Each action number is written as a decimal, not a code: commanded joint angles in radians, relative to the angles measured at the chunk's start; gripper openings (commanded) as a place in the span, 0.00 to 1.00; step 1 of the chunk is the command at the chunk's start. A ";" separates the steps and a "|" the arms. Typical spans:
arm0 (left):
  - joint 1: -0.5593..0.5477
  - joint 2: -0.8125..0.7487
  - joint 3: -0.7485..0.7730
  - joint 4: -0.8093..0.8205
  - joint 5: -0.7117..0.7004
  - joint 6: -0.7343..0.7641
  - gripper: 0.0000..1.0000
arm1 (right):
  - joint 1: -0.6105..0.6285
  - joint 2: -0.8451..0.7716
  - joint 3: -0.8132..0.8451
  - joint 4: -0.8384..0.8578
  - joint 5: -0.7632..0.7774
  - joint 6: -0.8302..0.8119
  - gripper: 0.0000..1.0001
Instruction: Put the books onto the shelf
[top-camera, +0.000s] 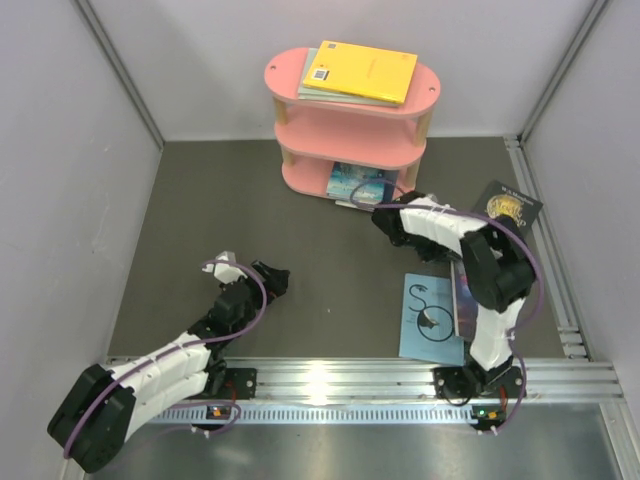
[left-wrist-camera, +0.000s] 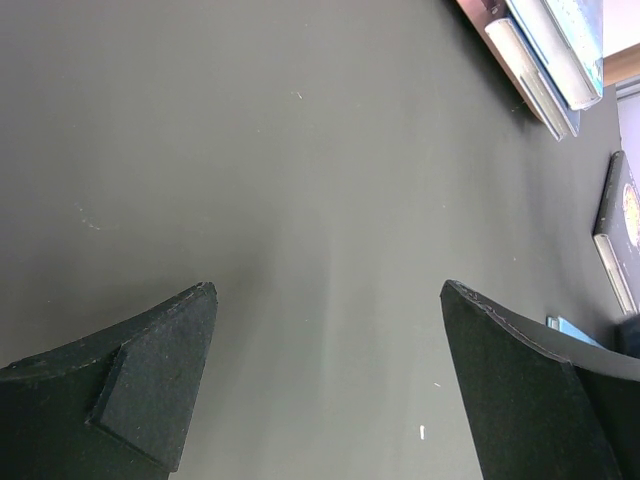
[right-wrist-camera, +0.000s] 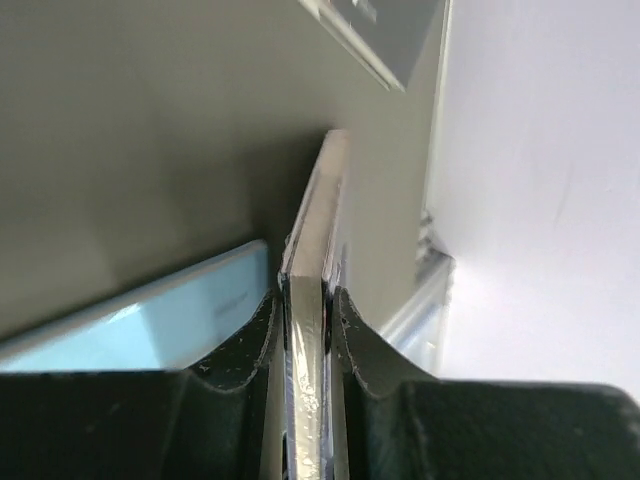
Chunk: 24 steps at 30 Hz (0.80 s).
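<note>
The pink shelf (top-camera: 345, 130) stands at the back with a yellow book (top-camera: 365, 70) on a grey-green one on its top board. A teal book (top-camera: 358, 183) lies on its lowest board. On the mat lie a light blue book (top-camera: 428, 315) and a black book (top-camera: 508, 208) with a gold emblem. My right gripper (right-wrist-camera: 305, 290) is shut on a thin dark-covered book (right-wrist-camera: 320, 200), seen edge-on beside the light blue book (right-wrist-camera: 150, 320). In the top view the right wrist (top-camera: 495, 275) hides those fingers. My left gripper (top-camera: 275, 280) hangs open over bare mat, nothing between its fingers (left-wrist-camera: 160, 380).
Grey walls close in the mat on three sides. A metal rail (top-camera: 400, 380) runs along the near edge by the arm bases. The left wrist view catches the shelf's lowest books (left-wrist-camera: 545, 60) at top right and the black book (left-wrist-camera: 618, 230) at the right edge.
</note>
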 joint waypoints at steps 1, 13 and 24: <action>-0.002 0.002 -0.114 0.043 -0.010 0.012 0.99 | 0.096 -0.188 0.174 -0.099 -0.017 0.070 0.00; -0.003 0.000 -0.083 0.118 0.220 0.043 0.99 | 0.226 -0.612 0.222 0.109 -0.411 -0.037 0.00; -0.080 0.224 0.075 0.435 0.484 0.002 0.99 | 0.226 -0.953 -0.001 0.460 -0.880 -0.028 0.00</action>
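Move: The right hand already grips the purple book on its edge, the book's middle some 9 cm back and about 4 cm lower, straight behind. The light-blue book lies about 7 cm left, 12 cm back and 6 cm below that hand; the black book about 10 cm right and 12 cm ahead, as low. From the open left hand the purple book's middle is about 41 cm right and 5 cm back, slightly lower; the light-blue book 33 cm right, 9 cm back. Up and to the left, the right hand carries the purple book about 18 cm higher and 15 cm across, edging forward first, then drawing back; it keeps its pinch while its downward-slanting fingers swing from rightward to forward-left. The book sweeps the light-blue book along. The left hand, still open, comes about 8 cm right to meet them, also easing back and turning some 25 degrees clockwise. ##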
